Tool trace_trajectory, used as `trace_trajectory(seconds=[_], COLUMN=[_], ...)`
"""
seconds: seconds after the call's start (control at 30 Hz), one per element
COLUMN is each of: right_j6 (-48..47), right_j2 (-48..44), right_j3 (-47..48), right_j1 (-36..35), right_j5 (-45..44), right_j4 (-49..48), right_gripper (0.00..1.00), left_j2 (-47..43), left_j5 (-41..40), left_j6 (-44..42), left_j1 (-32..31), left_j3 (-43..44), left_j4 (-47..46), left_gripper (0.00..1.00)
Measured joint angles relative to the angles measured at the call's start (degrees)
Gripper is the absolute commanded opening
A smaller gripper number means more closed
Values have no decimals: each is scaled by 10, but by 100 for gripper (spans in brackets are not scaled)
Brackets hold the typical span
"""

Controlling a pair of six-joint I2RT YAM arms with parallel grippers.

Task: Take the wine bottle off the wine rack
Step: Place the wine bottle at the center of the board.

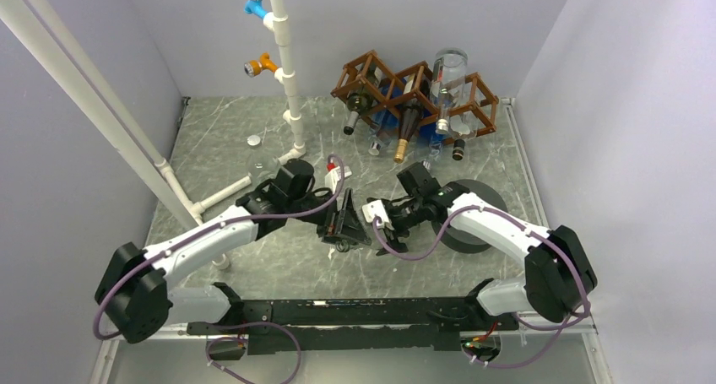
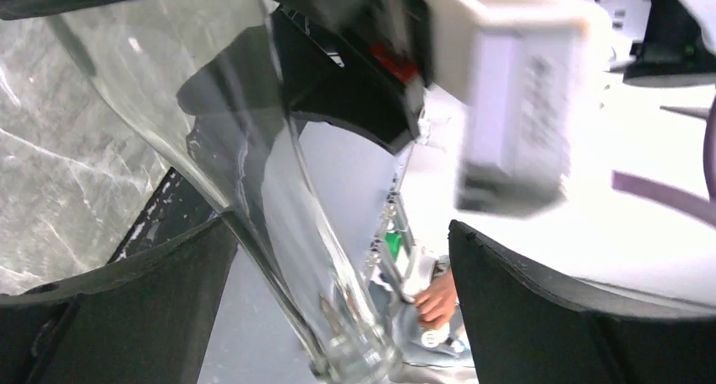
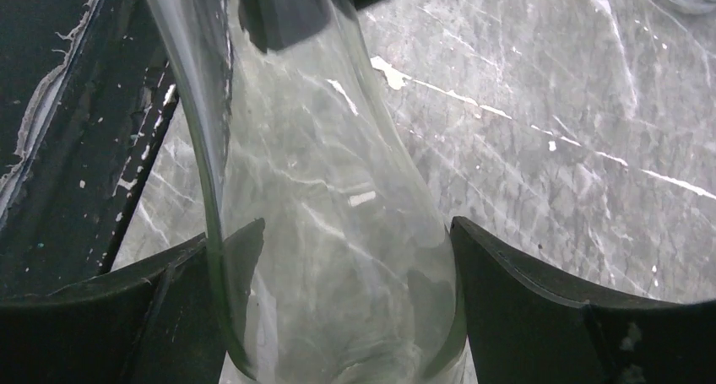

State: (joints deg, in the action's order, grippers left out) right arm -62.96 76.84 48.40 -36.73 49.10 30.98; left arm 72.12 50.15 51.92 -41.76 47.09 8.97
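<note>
A clear glass wine bottle (image 3: 338, 190) fills the right wrist view. My right gripper (image 3: 355, 232) is shut on its wide body, and both fingers (image 3: 540, 308) touch the glass. In the left wrist view the bottle's neck (image 2: 338, 308) runs between the fingers of my left gripper (image 2: 342, 232). That gripper is open, with a wide gap to its right finger (image 2: 549, 316). The two grippers, left (image 1: 344, 228) and right (image 1: 377, 215), meet mid-table in the top view. The brown wooden wine rack (image 1: 365, 66) stands at the back and holds several other bottles.
A white pipe stand (image 1: 287, 63) with blue and orange fittings rises at the back left. A black round disc (image 1: 473, 224) lies under the right arm. A white cap (image 1: 253, 140) lies near the left arm.
</note>
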Motion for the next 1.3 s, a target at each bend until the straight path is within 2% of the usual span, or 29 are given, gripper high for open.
trace_trajectory(seconds=[0.3, 0.63, 0.8, 1.3], right_j6=[1, 2, 2, 7], right_j2=[-1, 0, 0, 0], right_j3=[0, 0, 0, 0], right_j1=[17, 31, 45, 87], right_j5=[3, 10, 13, 50], right_j4=[7, 12, 24, 32], right_gripper=[13, 13, 13, 12], left_j2=[-56, -101, -135, -279], left_j5=[-1, -41, -80, -239], left_j6=[-45, -84, -106, -167], left_j1=[12, 21, 21, 21], left_j3=[6, 26, 28, -41], left_j4=[13, 29, 23, -89], left_gripper=[100, 100, 99, 99])
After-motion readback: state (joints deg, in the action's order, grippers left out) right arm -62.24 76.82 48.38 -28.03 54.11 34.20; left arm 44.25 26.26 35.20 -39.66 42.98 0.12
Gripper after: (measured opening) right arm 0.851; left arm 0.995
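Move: The tilted wine bottle, neck up and to the left, has its neck between the left hand's already open fingers. Its middle lies some 8 cm right of that hand, level fore and aft and about 6 cm below. The right hand holds the bottle's lower body. From that hand the board centre is about 18 cm ahead, 12 cm left and 13 cm below; the black disc is roughly 12 cm ahead, 20 cm right and 9 cm below. The bottle stays gripped low on its body by the right hand, which eases it about 3 cm right and forward, turning slightly clockwise. The wide-open left hand draws its fingers clear of the neck, rising some 11 cm, then also going left and forward away from the bottle while the wrist rolls and swings round about 50 degrees. ##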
